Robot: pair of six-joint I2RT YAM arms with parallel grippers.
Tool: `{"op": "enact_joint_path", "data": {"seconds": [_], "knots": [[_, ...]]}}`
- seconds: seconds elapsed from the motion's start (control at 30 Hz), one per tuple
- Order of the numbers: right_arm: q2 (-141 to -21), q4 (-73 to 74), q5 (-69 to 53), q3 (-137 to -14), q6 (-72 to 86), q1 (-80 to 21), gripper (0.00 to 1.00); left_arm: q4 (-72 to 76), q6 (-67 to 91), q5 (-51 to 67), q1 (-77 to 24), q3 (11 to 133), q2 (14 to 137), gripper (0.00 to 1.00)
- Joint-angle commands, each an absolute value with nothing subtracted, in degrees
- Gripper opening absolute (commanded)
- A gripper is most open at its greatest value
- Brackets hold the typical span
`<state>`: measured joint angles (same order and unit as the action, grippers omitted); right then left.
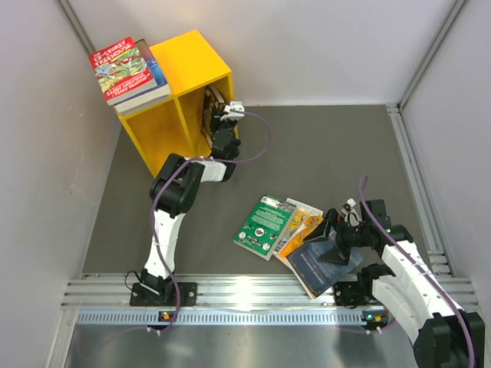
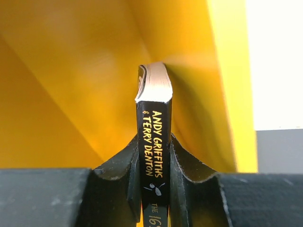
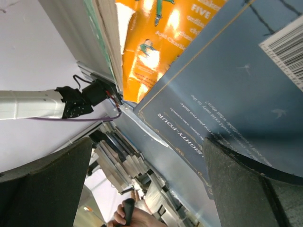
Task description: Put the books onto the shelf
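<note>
The yellow shelf (image 1: 178, 92) stands at the back left with two compartments. My left gripper (image 1: 224, 116) reaches into the right compartment, shut on an upright book with a black spine (image 2: 154, 137) reading "Andy Griffiths & Terry Denton"; yellow shelf walls (image 2: 71, 85) surround it. A red cartoon book (image 1: 121, 67) lies on top of a small stack on the shelf's roof. On the table lie a green book (image 1: 265, 222), an orange book (image 1: 304, 227) and a dark blue book (image 1: 321, 267), overlapping. My right gripper (image 1: 335, 231) hovers open at the dark blue book (image 3: 227, 90), one finger (image 3: 246, 189) over its cover.
A metal rail (image 1: 253, 295) runs along the near edge by both arm bases. White walls close in the left, back and right sides. Grey table mat (image 1: 330, 153) stretches between the shelf and the loose books.
</note>
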<state>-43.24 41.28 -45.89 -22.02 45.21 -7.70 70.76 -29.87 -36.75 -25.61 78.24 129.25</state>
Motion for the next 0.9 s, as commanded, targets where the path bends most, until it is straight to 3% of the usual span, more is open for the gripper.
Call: {"op": "enact_joint_path", "data": {"seconds": [0.0,0.23,0.4,0.5,0.57,0.67,0.73,0.87], "knots": [[-42.0,36.8,-45.5,-21.0,46.8,-7.5,1.00,97.3,-27.3,-34.1,-25.7,82.1,131.0,0.00],[-41.9,34.5,-45.5,-18.4,47.4,-7.5,1.00,97.2,-27.2,-34.2,-26.4,89.6,137.8,0.00],[-42.4,34.6,-45.7,-18.3,47.1,-7.4,1.00,97.2,-27.8,-34.9,-27.3,90.4,138.5,0.12],[-42.7,34.4,-45.7,-18.7,47.1,-7.5,1.00,97.2,-27.2,-34.9,-27.7,88.5,137.6,0.30],[-43.7,33.7,-45.9,-18.8,47.0,-7.5,1.00,97.2,-27.2,-34.6,-27.8,87.1,136.9,0.35],[-44.2,33.0,-46.1,-18.8,46.8,-7.5,1.00,97.3,-27.2,-35.0,-27.8,85.4,135.7,0.74],[-44.1,33.0,-46.1,-18.7,46.8,-7.5,1.00,97.2,-27.2,-34.8,-27.8,84.6,135.0,0.88],[-42.9,33.0,-46.2,-18.5,47.1,-7.5,1.00,97.2,-27.2,-34.5,-28.0,82.9,133.1,0.98]]}}
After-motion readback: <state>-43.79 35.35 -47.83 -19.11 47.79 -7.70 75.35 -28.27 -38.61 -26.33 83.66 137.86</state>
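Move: The left hand already has the black treehouse book by its spine, partly inside the yellow shelf's right compartment. The middle of that compartment lies about 8 cm ahead, 5 cm left and slightly below. The right wall's front edge is some 3 cm to the hand's right and about level, the divider's front edge 9 cm left and 4 cm nearer. The red treehouse book lies on top, 19 cm left, 3 cm farther out and 18 cm higher. From the right hand, the compartment is roughly 55 cm ahead, 34 cm left and 8 cm higher. Still pinching the black book's spine, the left hand pushes it about 2.5 cm deeper into the right compartment, edging right and down by roughly 1.5 cm each towards the side wall. It pauses, then opens its fingers wide, the left one coming clear of the cover, while the hand sinks another 2 cm and eases back about 1 cm; the right finger stays close beside the spine. ##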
